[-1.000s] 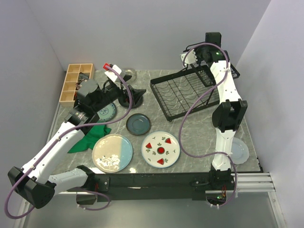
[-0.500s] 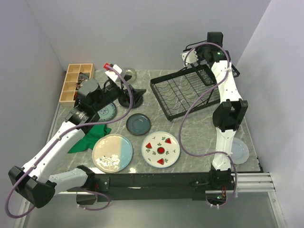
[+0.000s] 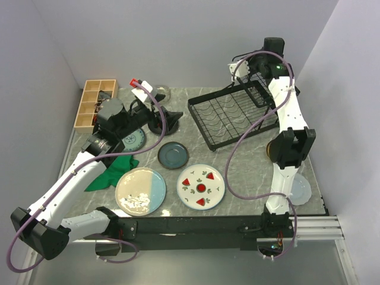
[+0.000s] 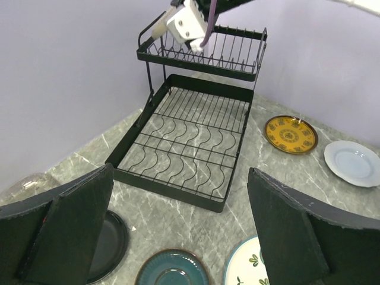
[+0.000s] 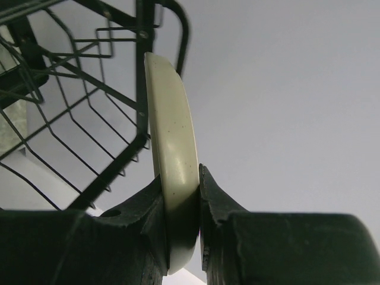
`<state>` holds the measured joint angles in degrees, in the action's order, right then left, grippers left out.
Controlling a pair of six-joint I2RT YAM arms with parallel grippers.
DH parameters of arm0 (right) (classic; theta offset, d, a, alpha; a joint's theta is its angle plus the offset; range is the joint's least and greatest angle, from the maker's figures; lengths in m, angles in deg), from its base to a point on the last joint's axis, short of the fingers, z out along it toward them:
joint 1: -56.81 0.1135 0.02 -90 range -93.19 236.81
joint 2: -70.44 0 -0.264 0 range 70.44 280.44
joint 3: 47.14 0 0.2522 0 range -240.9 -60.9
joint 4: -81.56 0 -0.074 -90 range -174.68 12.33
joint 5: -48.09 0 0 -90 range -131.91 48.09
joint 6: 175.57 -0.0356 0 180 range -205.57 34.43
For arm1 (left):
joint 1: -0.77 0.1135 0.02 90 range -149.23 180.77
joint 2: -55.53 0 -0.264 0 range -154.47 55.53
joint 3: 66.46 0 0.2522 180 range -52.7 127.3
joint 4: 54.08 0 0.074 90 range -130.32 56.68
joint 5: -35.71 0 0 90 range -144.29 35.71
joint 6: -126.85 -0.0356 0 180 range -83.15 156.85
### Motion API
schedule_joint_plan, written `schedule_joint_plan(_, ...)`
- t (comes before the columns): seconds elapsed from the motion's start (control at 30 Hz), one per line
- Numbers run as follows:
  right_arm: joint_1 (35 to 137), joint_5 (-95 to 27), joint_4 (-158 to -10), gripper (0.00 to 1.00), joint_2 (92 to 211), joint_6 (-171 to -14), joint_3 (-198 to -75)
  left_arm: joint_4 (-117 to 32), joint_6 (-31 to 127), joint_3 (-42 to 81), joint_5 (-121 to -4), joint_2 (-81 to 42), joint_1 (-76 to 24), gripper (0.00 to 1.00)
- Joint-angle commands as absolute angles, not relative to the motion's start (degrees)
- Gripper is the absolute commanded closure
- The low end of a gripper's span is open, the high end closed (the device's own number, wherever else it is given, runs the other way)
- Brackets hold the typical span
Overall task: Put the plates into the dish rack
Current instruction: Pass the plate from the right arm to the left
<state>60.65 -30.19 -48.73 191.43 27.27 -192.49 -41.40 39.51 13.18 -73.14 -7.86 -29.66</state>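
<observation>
My right gripper is shut on the rim of a cream plate, which it holds on edge. The plate stands right beside the wires of the dish rack's upper basket. From above, that gripper hovers at the back right corner of the black dish rack. My left gripper is open with nothing between its fingers, above the table left of the rack. On the table lie a slate-blue plate, a watermelon plate and a cream-and-blue plate.
A yellow patterned plate and a pale plate lie right of the rack. A black plate sits under my left gripper. A wooden compartment box is at the far left, with a green cloth beneath the left arm.
The right arm has swung a little to the right and back, carrying the plate slightly higher beside the upper basket. The left arm has not moved.
</observation>
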Motion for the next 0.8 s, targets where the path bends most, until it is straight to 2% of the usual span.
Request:
schedule_joint_plan(0.0, 60.5, -27.8, -54.9, 1.00, 182.3, 25.1, -193.0, -44.2, 40.5, 14.2, -76.0, -7.9, -29.2, 0.01)
schedule_joint_plan(0.2, 60.8, -26.5, -54.2, 1.00, 173.9, 19.0, -187.2, -48.8, 43.3, 11.6, -81.3, -8.0, -28.0, 0.01)
schedule_joint_plan(0.37, 61.3, -20.7, -44.3, 1.00, 161.4, 1.8, -185.6, -50.5, 45.7, 12.2, -91.5, -9.7, -27.1, 0.00)
schedule_joint_plan(0.5, 61.3, -13.1, -35.8, 1.00, 150.2, -7.0, -176.3, -50.3, 50.1, 15.6, -96.3, -13.5, -28.0, 0.01)
schedule_joint_plan(0.77, 61.6, 4.0, -18.2, 1.00, 133.9, -18.7, -160.8, -28.7, 35.2, 34.9, -79.5, -22.0, -46.8, 0.01)
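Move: The plate is already pinched in the right fingers over the rack's upper basket, whose middle lies about 2 cm ahead of the right hand, 7 cm right and 7 cm below. The open left gripper, where the plate is to go, is some 32 cm back, 36 cm left and 4 cm up. From the left hand, the plate is roughly 38 cm ahead, 34 cm right and 7 cm below; the blue-gray plate lies 3 cm ahead, 2 cm right and 38 cm below. Keep the plate pinched and draw the right gripper back fast, about 33 cm, away from the upper basket and towards the left gripper, rising early and easing down slightly at the end, while rolling its left side up some 40 degrees. Start the open left gripper slowly, then swing it right and somewhat back towards the plate, turning clockwise. ##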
